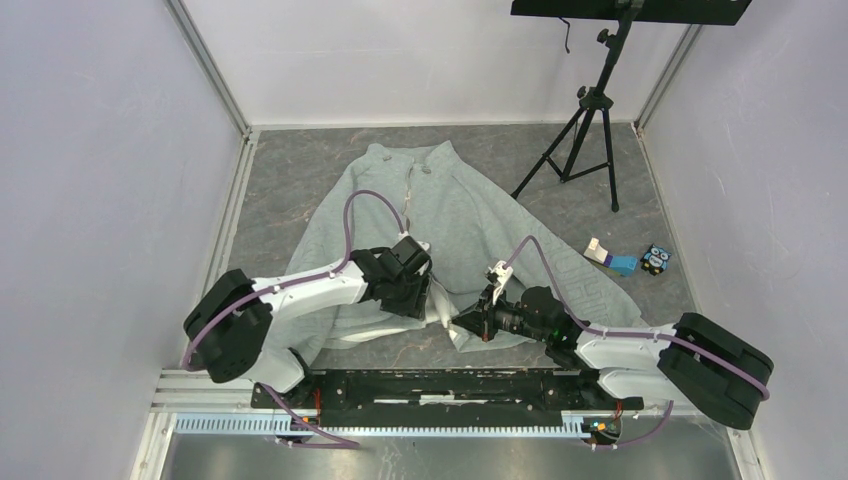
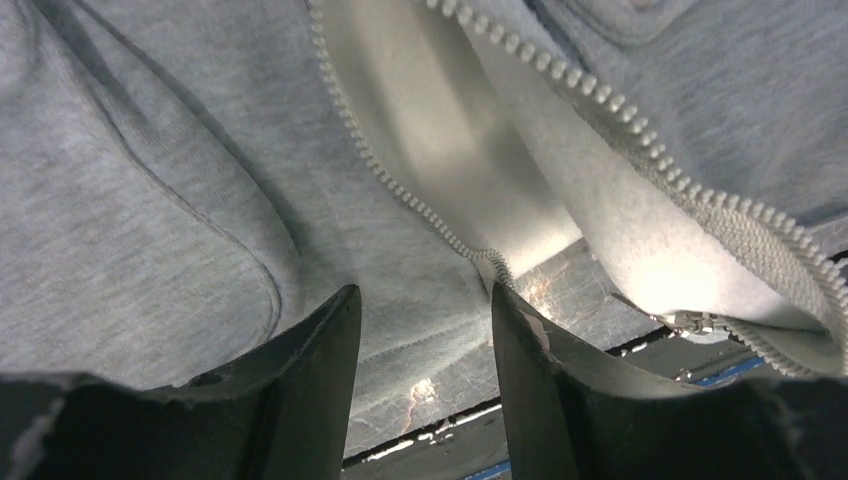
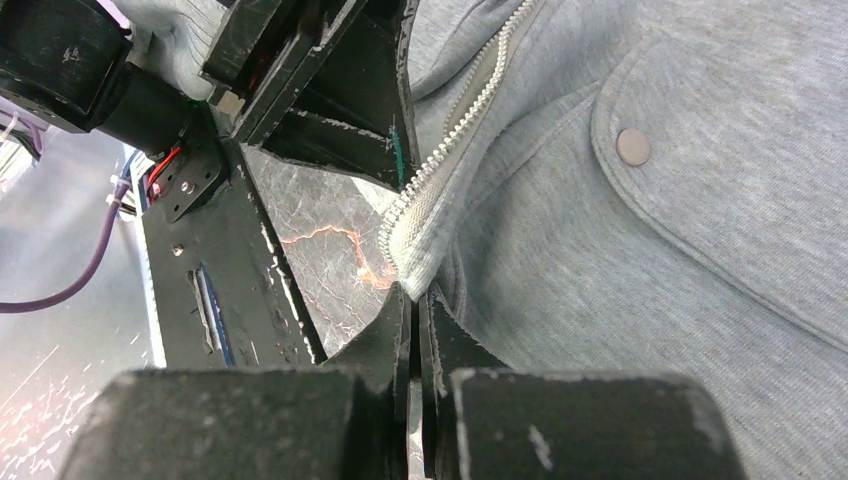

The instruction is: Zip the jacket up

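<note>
The light grey jacket lies spread on the table, collar at the far end and front open at the bottom. My left gripper is open and empty just above the hem of one front panel. That panel's zipper teeth end beside its right fingertip. The zipper slider sits on the other panel's edge. My right gripper is shut on the bottom corner of that panel's zipper edge. A patch pocket with a snap lies to the right of it.
A black tripod stands at the far right. A small white and blue object and a small black and blue one lie right of the jacket. A black rail runs along the near edge. Walls close in on three sides.
</note>
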Robot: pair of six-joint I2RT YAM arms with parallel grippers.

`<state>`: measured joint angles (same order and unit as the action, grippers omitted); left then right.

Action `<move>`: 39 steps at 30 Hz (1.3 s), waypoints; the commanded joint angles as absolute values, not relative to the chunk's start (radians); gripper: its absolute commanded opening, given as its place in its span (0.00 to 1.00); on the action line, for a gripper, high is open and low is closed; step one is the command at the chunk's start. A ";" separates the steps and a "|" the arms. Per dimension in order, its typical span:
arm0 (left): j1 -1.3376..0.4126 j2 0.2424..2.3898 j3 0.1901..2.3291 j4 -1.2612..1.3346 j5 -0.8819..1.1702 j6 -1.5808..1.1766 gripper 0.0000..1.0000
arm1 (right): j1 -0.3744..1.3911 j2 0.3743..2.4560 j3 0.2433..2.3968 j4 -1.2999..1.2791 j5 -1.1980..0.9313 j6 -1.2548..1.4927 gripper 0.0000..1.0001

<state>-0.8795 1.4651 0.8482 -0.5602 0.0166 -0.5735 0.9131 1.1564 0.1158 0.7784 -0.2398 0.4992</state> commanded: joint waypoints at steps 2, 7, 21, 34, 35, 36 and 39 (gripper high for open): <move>-0.882 1.487 0.878 -0.477 -0.044 -0.553 0.59 | 0.907 1.147 0.121 0.788 -0.221 0.488 0.00; -0.882 1.513 0.881 -0.455 -0.055 -0.564 0.59 | 0.907 1.169 0.120 0.802 -0.235 0.492 0.00; -0.882 1.539 0.844 -0.449 -0.077 -0.558 0.50 | 0.907 1.185 0.113 0.827 -0.240 0.501 0.00; -0.881 1.537 0.820 -0.427 -0.095 -0.546 0.26 | 0.905 1.230 0.117 0.862 -0.264 0.520 0.00; -0.881 1.525 0.818 -0.426 -0.099 -0.546 0.24 | 0.907 1.231 0.118 0.862 -0.266 0.521 0.00; -0.882 1.507 0.814 -0.426 -0.102 -0.545 0.22 | 0.906 1.230 0.118 0.862 -0.267 0.521 0.00; -0.881 1.437 0.789 -0.412 -0.100 -0.541 0.17 | 0.906 1.229 0.120 0.867 -0.273 0.528 0.00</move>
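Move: The left panel's zipper edge, just above its lower end, lies about 2 cm ahead of the half-open left fingers, 1 cm to their right and 2 cm below. The right panel's zipper corner, held by the right fingers, is some 8 cm right and 1 cm back of the left hand, perhaps 3 cm higher. The slider hangs about 7 cm right and 3 cm back. From the right hand, the left zipper edge is roughly 7 cm left, 3 cm ahead and 5 cm below. Pointing steeply down, the left hand eases about 2 cm forward and nearly 2 cm down onto the left panel's zipper edge, tilting only some 5 degrees, then in the last part closes most of its opening and pinches the cloth beside the teeth. The right hand keeps its shut grip on the right panel's zipper corner and sinks with it by about 1 cm, most of that late. ##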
